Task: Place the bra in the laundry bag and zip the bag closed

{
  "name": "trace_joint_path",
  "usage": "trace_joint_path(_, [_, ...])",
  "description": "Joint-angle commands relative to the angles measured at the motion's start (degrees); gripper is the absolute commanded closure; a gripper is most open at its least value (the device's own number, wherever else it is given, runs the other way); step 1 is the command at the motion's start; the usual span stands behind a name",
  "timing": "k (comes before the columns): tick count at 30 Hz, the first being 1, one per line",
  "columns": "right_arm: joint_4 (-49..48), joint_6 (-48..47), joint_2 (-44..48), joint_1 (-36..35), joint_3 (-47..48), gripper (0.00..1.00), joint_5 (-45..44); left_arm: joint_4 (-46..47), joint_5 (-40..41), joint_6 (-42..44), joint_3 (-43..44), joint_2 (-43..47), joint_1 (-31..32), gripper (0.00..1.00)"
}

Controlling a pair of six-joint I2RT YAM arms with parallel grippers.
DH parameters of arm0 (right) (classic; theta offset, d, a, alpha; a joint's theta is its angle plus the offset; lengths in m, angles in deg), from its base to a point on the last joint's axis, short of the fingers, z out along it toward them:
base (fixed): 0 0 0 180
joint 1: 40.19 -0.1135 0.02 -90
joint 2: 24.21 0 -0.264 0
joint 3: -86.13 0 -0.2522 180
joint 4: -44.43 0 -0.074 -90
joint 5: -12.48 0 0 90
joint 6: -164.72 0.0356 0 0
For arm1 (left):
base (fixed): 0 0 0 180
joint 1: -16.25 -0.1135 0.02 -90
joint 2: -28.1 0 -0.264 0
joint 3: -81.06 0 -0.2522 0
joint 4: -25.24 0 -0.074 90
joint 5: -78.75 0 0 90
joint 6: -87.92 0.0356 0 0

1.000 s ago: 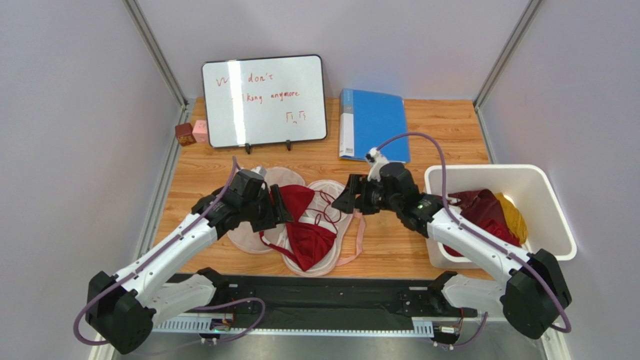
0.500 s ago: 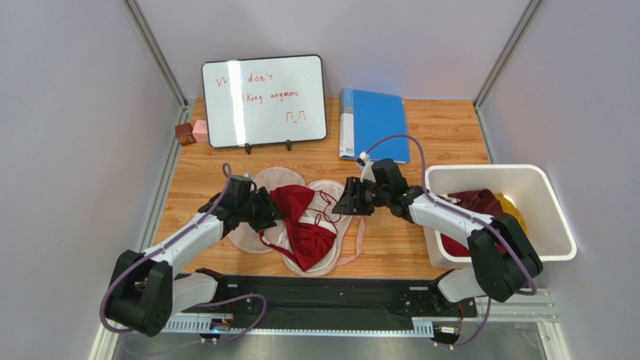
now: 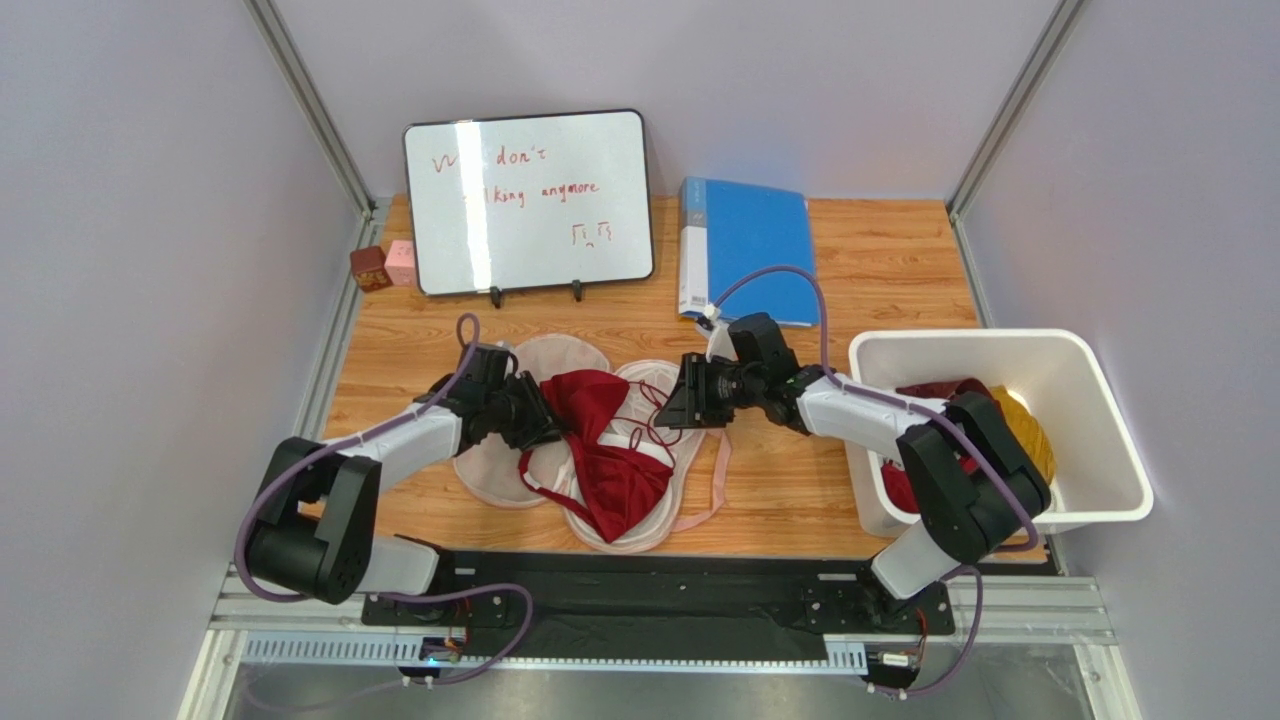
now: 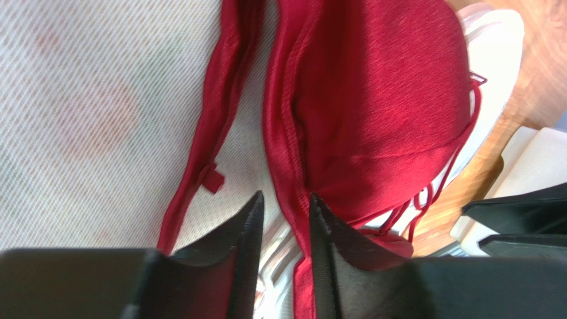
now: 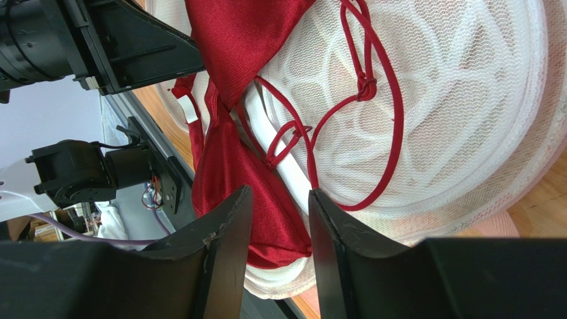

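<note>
The dark red bra (image 3: 609, 450) lies spread over the opened laundry bag (image 3: 496, 473), a cream mesh pouch with pink trim, at the table's middle. My left gripper (image 3: 538, 414) sits at the bra's left cup. In the left wrist view, its fingertips (image 4: 286, 199) straddle the bra's folded edge (image 4: 286, 133) over the bag's mesh (image 4: 80, 100), with a narrow gap showing. My right gripper (image 3: 685, 402) hovers at the bag's right side. In the right wrist view, its jaws (image 5: 281, 196) stand apart above the lower cup (image 5: 233, 159) and thin straps (image 5: 392, 119), gripping nothing, with the bag's mesh (image 5: 452, 100) beyond them.
A white bin (image 3: 1112, 450) with red and yellow clothes (image 3: 977, 420) stands at the right. At the back are a whiteboard (image 3: 529, 200), a blue folder (image 3: 747, 248) and two small blocks (image 3: 383, 267). The black base rail (image 3: 646, 600) runs along the near edge.
Both grippers' jaws have narrowed. Both arms have dropped lower and stretched out flatter, bringing the grippers down onto the bra and bag.
</note>
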Motion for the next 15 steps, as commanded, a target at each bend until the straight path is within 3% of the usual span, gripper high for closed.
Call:
trace_joint_path(1, [-3.1,-0.4,-1.7,-0.1,2.4,0.59,1.2,3.9,0.0,3.1,2.1,-0.8,-0.4,0.66])
trace_joint_path(5, [-3.2,-0.4,-2.2,-0.1,2.7,0.60,1.0,5.4,-0.8,3.8,3.1,-2.8,-0.4,0.70])
trace_joint_path(8, [-1.3,-0.7,-2.2,-0.1,3.7,0.59,-1.3,5.2,-1.1,4.9,4.6,-4.5,-0.4,0.79])
trace_joint_path(9, [0.4,-0.6,-2.2,-0.1,4.0,0.59,-3.1,5.2,-1.5,5.3,4.9,-4.9,-0.4,0.87])
trace_joint_path(12, [3.7,-0.9,-2.7,-0.1,5.6,0.57,-5.8,4.9,-2.2,6.8,6.1,-4.0,-0.4,1.00])
trace_joint_path(15, [5.2,-0.4,-2.9,-0.1,5.8,0.55,-9.0,4.6,-3.8,9.0,6.9,-0.9,-0.3,1.00])
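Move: The bra's middle lies about 6 cm to the left hand's right, 2 cm back and 2 cm below; the near trim, where the cups meet, is already between its open fingertips. Beneath the bra, the laundry bag's base half centres some 10 cm right of the left hand and 3 cm back; the bag's lid centres about 3 cm left and 2 cm ahead. From the right hand, the bra's middle is some 8 cm left, 5 cm back and 7 cm below. The left fingertips close from well open to shut, pinching the red trim on the bra's left side between the two cups. While closing, the hand slides forward about 2.5 cm and slightly right, dipping a little before lifting about 1 cm at the end. The right hand, still open over the bag, drifts some 1.5 cm forward. ##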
